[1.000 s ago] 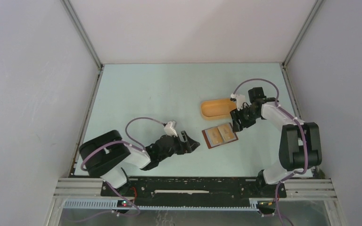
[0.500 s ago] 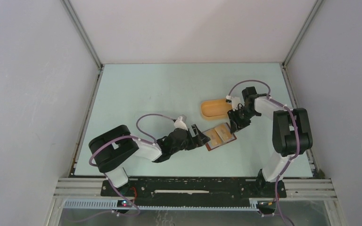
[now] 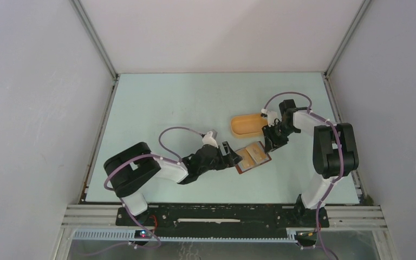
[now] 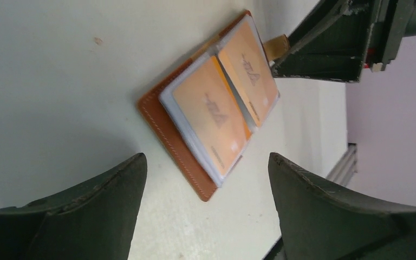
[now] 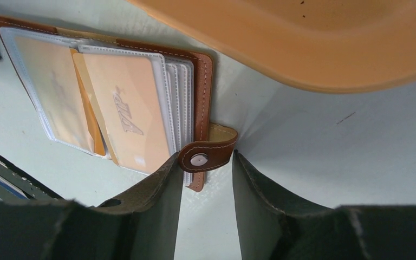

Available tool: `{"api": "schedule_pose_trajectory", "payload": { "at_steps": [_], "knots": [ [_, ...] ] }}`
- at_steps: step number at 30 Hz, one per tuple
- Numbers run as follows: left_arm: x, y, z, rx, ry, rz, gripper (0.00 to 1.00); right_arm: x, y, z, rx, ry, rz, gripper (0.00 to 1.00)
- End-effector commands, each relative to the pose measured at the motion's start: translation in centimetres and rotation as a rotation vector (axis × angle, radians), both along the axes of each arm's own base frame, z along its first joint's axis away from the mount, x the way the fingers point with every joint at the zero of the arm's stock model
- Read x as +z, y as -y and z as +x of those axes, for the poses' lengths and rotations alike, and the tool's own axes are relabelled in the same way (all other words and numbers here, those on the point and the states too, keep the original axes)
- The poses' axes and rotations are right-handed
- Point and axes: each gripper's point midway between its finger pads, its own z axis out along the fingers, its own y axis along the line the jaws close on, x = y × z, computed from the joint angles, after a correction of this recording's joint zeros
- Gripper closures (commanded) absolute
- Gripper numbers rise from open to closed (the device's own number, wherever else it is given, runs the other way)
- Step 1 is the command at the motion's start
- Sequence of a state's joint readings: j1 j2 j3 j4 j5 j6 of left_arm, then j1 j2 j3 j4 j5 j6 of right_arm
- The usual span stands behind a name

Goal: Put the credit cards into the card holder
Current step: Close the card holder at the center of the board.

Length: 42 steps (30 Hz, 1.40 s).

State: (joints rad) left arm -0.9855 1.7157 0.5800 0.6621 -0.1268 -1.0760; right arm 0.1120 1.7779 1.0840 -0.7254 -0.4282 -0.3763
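The reddish-brown card holder (image 3: 252, 156) lies open on the table, its clear sleeves up. Two orange-tinted credit cards (image 5: 124, 111) sit inside those sleeves, also visible in the left wrist view as cards (image 4: 211, 108). My right gripper (image 5: 206, 157) is at the holder's far right edge, with its fingertips closing on the snap-button flap (image 5: 206, 156). From above, the right gripper (image 3: 271, 143) is at the right of the holder and the tray. My left gripper (image 3: 232, 156) is open and low over the table, with the holder's near left corner (image 4: 206, 189) between its spread fingers, apart from both.
An orange-yellow oval tray (image 3: 246, 123) stands just behind the card holder, its rim (image 5: 314, 59) close above my right fingers. Grey walls enclose the table on three sides. The right gripper's body (image 4: 330, 43) shows beyond the holder in the left wrist view.
My left arm has reached right until its open fingers straddle the holder's corner. The right gripper shifted slightly and narrowed onto the snap flap, and the holder has turned a little.
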Motion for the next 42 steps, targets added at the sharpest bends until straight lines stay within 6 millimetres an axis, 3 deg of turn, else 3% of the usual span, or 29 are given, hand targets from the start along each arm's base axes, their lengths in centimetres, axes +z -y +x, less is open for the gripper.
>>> {"api": "schedule_pose_trajectory", "payload": {
  "at_steps": [1, 6, 14, 19, 26, 36, 38, 42],
  "knots": [
    [-1.2, -3.8, 1.0, -0.057, 0.114, 0.227, 0.12, 0.4, 0.0, 0.9, 0.001, 0.019, 0.000, 0.54],
    [0.0, -3.7, 2.1, -0.219, 0.198, 0.342, 0.11, 0.5, -0.6, 0.4, 0.019, 0.005, 0.033, 0.53],
    [-1.9, -2.2, 3.0, -0.350, 0.085, 0.231, 0.12, 0.3, -0.7, 0.1, 0.025, -0.017, 0.041, 0.54],
    [-3.3, -1.9, 2.5, -0.378, 0.006, 0.236, 0.17, 0.2, -0.8, 0.0, 0.027, -0.027, 0.042, 0.55],
    [-4.8, -1.1, 0.6, -0.429, -0.119, 0.175, 0.31, -0.1, -0.9, -0.3, 0.030, -0.047, 0.044, 0.57],
    [-2.6, 0.4, -0.2, -0.405, -0.166, -0.008, 0.36, -0.3, -1.0, -0.7, 0.037, -0.066, 0.043, 0.59],
    [-2.4, 0.2, -0.2, -0.397, -0.162, -0.009, 0.36, -0.3, -1.0, -0.8, 0.039, -0.067, 0.044, 0.59],
    [-2.5, -2.5, 0.6, -0.316, -0.108, 0.108, 0.34, 1.0, -0.8, -0.3, 0.045, -0.014, 0.050, 0.56]
  ]
}}
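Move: The open card holder's middle lies about 6 cm to the left hand's right, 1 cm ahead and 2 cm below. The orange tray is some 13 cm ahead of the left hand and 5 cm to its right. The right hand already pinches the holder's strap; the holder's middle is about 5 cm to that hand's left, 3 cm back and 1 cm below. Left arcs forward-left about 5 cm, then back-right by the holder's end, turning clockwise, narrowing; right keeps strap pinched. ##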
